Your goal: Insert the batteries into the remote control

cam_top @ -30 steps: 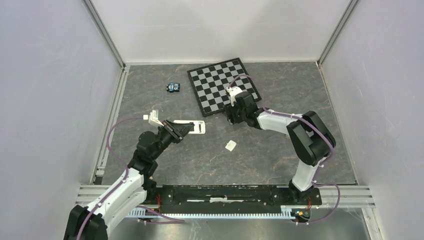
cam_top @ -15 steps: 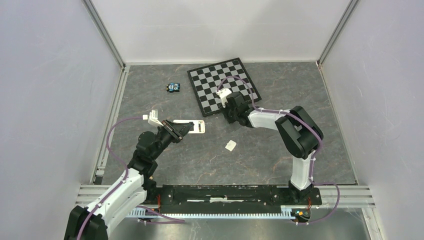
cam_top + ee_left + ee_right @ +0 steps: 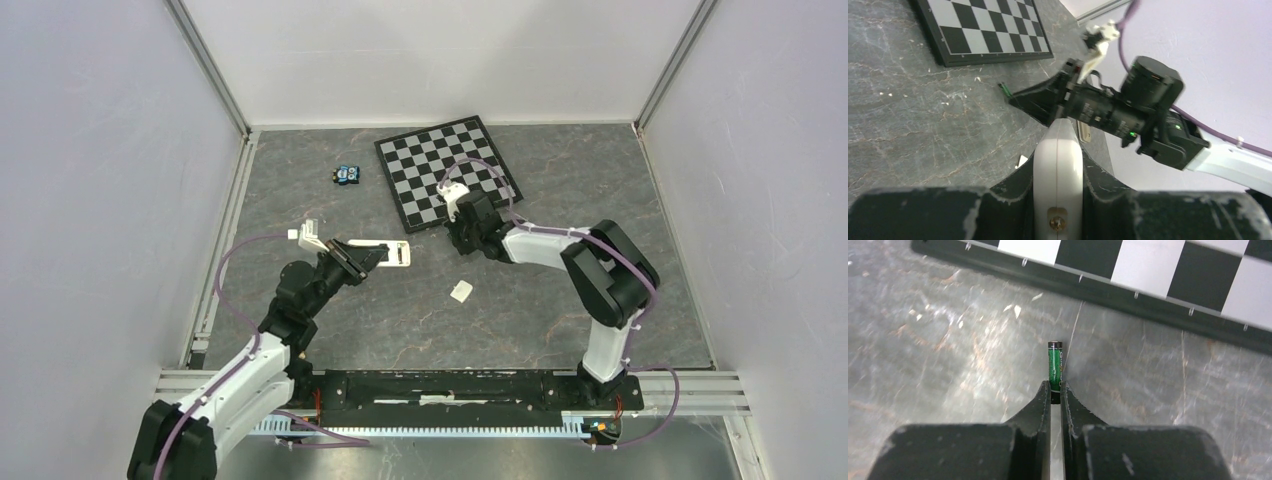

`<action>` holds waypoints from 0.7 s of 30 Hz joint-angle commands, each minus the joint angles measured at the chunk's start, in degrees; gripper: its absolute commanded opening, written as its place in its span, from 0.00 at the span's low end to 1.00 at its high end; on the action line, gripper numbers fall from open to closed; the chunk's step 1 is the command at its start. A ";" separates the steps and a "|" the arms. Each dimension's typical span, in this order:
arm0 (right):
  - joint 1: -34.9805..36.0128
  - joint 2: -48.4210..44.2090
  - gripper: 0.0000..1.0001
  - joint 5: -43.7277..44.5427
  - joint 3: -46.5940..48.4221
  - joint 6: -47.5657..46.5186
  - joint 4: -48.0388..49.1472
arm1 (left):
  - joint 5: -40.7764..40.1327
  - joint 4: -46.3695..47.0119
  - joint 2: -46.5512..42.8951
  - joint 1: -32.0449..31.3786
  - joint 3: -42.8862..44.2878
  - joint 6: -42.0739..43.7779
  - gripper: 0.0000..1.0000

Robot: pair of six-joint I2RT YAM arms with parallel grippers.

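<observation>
My left gripper [image 3: 352,262] is shut on the remote control [image 3: 386,253], a white handset held on edge well above the table left of centre. In the left wrist view the remote control [image 3: 1057,165] stands edge-on between the two dark fingers of the left gripper [image 3: 1058,156]. My right gripper [image 3: 1055,391] is shut on the lower end of a green battery [image 3: 1054,366], which sticks out past the fingertips. In the top view the right gripper [image 3: 462,240] sits just off the near edge of the chessboard [image 3: 448,170].
A small white cover piece [image 3: 461,291] lies on the grey table between the two arms. A little blue object [image 3: 347,174] rests left of the chessboard. White walls and metal rails close in the table on three sides.
The right gripper has closed on the battery and shifted a little left and toward the near side of the board's edge. The left arm and remote have not moved.
</observation>
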 commanded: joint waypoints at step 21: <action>9.94 -28.25 0.02 -13.15 -19.44 46.23 18.21 | -1.97 12.31 7.87 0.23 -4.67 0.56 0.02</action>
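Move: The right hand, low over the table, already grips the green battery. The bay of the remote held by the left hand lies about 11 cm back from it, 11 cm left and some 14 cm higher. The chessboard's middle is roughly 16 cm ahead and 2 cm left, and the white battery cover about 8 cm straight back, both slightly lower. From the left hand, the bay sits level, about 5 cm to the right. Right hand carries the battery about 20 cm back, up and left towards the remote, lowered 5 cm by the left. ##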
